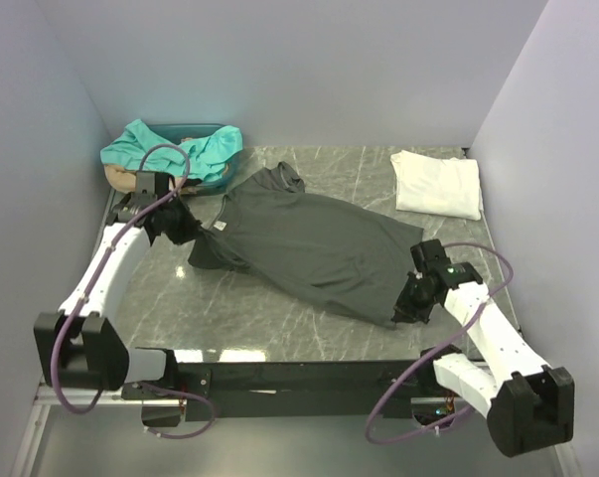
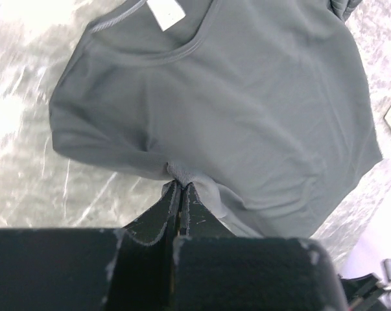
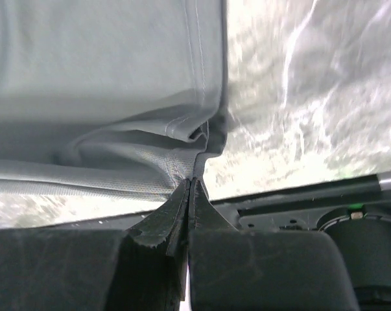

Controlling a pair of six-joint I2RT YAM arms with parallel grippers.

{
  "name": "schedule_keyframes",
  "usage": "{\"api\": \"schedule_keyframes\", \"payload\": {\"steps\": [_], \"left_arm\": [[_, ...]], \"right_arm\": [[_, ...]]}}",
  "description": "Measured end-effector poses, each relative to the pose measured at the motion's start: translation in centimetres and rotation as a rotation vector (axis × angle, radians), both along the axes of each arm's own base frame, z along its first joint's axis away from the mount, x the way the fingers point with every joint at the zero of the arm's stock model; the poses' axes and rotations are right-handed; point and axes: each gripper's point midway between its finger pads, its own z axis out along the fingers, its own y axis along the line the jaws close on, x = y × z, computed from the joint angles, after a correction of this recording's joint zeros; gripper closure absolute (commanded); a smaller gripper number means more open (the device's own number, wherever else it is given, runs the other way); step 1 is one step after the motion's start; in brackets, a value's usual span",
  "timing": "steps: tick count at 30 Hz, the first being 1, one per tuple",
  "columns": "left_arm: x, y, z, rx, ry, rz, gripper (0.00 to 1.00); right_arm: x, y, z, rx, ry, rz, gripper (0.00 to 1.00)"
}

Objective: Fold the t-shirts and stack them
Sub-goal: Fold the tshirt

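Observation:
A dark charcoal grey t-shirt [image 1: 309,243] lies spread across the middle of the marble table, its neck and small white label [image 2: 165,13] toward the back left. My left gripper [image 1: 180,227] is shut on the shirt's left sleeve edge [image 2: 182,173], pinching a small fold of cloth. At the near right my right gripper [image 1: 410,303] is shut on the hem corner [image 3: 195,165]. A folded white t-shirt [image 1: 438,184] rests at the back right. A teal t-shirt [image 1: 170,149] hangs over a bin at the back left.
The blue bin [image 1: 205,179] under the teal cloth stands in the back left corner, with tan cloth [image 1: 120,177] at its left side. Pale walls close in the table on three sides. A black rail [image 1: 299,373] runs along the table's near edge.

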Motion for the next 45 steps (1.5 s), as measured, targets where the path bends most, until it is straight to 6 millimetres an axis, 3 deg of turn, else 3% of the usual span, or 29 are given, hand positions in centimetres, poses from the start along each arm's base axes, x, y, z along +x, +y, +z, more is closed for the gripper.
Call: {"api": "schedule_keyframes", "payload": {"steps": [11, 19, 28, 29, 30, 32, 33, 34, 36, 37, 41, 45], "left_arm": [[5.5, -2.5, -0.4, 0.035, -0.030, -0.153, 0.99], [7.8, -3.4, -2.4, 0.048, 0.004, -0.183, 0.99], [11.2, -5.1, -2.5, 0.066, -0.020, -0.232, 0.99], [11.5, -5.1, -2.7, 0.070, -0.017, -0.235, 0.95], [11.8, -5.2, -2.9, 0.075, -0.011, -0.238, 0.77], [12.4, -5.1, -3.4, 0.086, -0.004, -0.241, 0.53], [12.6, -5.1, -3.6, 0.092, -0.001, -0.242, 0.33], [12.8, -5.0, -3.7, 0.100, 0.001, -0.243, 0.26], [12.8, -4.9, -3.7, 0.104, 0.005, -0.236, 0.18], [12.7, -4.8, -3.6, 0.107, 0.004, -0.237, 0.18], [12.3, -4.7, -3.5, 0.117, -0.007, -0.232, 0.18], [9.0, -4.0, -4.2, 0.128, 0.018, -0.228, 0.19]], "right_arm": [[4.7, -2.0, 1.2, -0.011, -0.057, -0.021, 1.00], [6.9, -3.3, 0.6, -0.026, -0.042, -0.015, 1.00], [8.5, -4.2, -0.7, -0.045, -0.021, -0.012, 1.00], [8.6, -4.3, -0.8, -0.046, -0.018, -0.011, 0.98], [8.7, -4.3, -1.0, -0.046, -0.015, -0.011, 0.92], [9.1, -4.4, -0.9, -0.046, -0.018, -0.012, 0.75], [9.4, -4.4, -0.6, -0.045, -0.028, -0.014, 0.61], [9.8, -4.4, -0.3, -0.046, -0.041, -0.014, 0.56], [10.7, -4.5, 0.7, -0.048, -0.078, -0.009, 0.42], [11.2, -4.4, 1.3, -0.047, -0.103, -0.010, 0.40], [12.0, -4.6, 3.7, -0.054, -0.199, -0.006, 0.38], [10.9, -4.4, 3.9, -0.050, -0.225, -0.009, 0.38]]}}
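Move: Both hands pinch the near long edge of the grey t-shirt, the left holding it high. Its landing spot on the body lies about 12 cm ahead of the left hand, 7 cm right and 11 cm below, with the collar tag 11 cm ahead and 3 cm right; the basket is some 27 cm ahead, 6 cm left. For the right hand the spot is about 10 cm ahead, 4 cm right and slightly below, the shirt's far hem corner 26 cm ahead, 7 cm right. Together both hands carry the still-pinched near edge forward and to the right over the t-shirt's body, the left going about 12 cm out while sinking some 3 cm and turning a little clockwise, the right about 9 cm out, rising slightly before coming down. There both sets of fingers open and let go of the edge, after which the left draws back about 4 cm and the right goes a little farther forward, lifting some 5 cm and tilting its fingertips outward. ##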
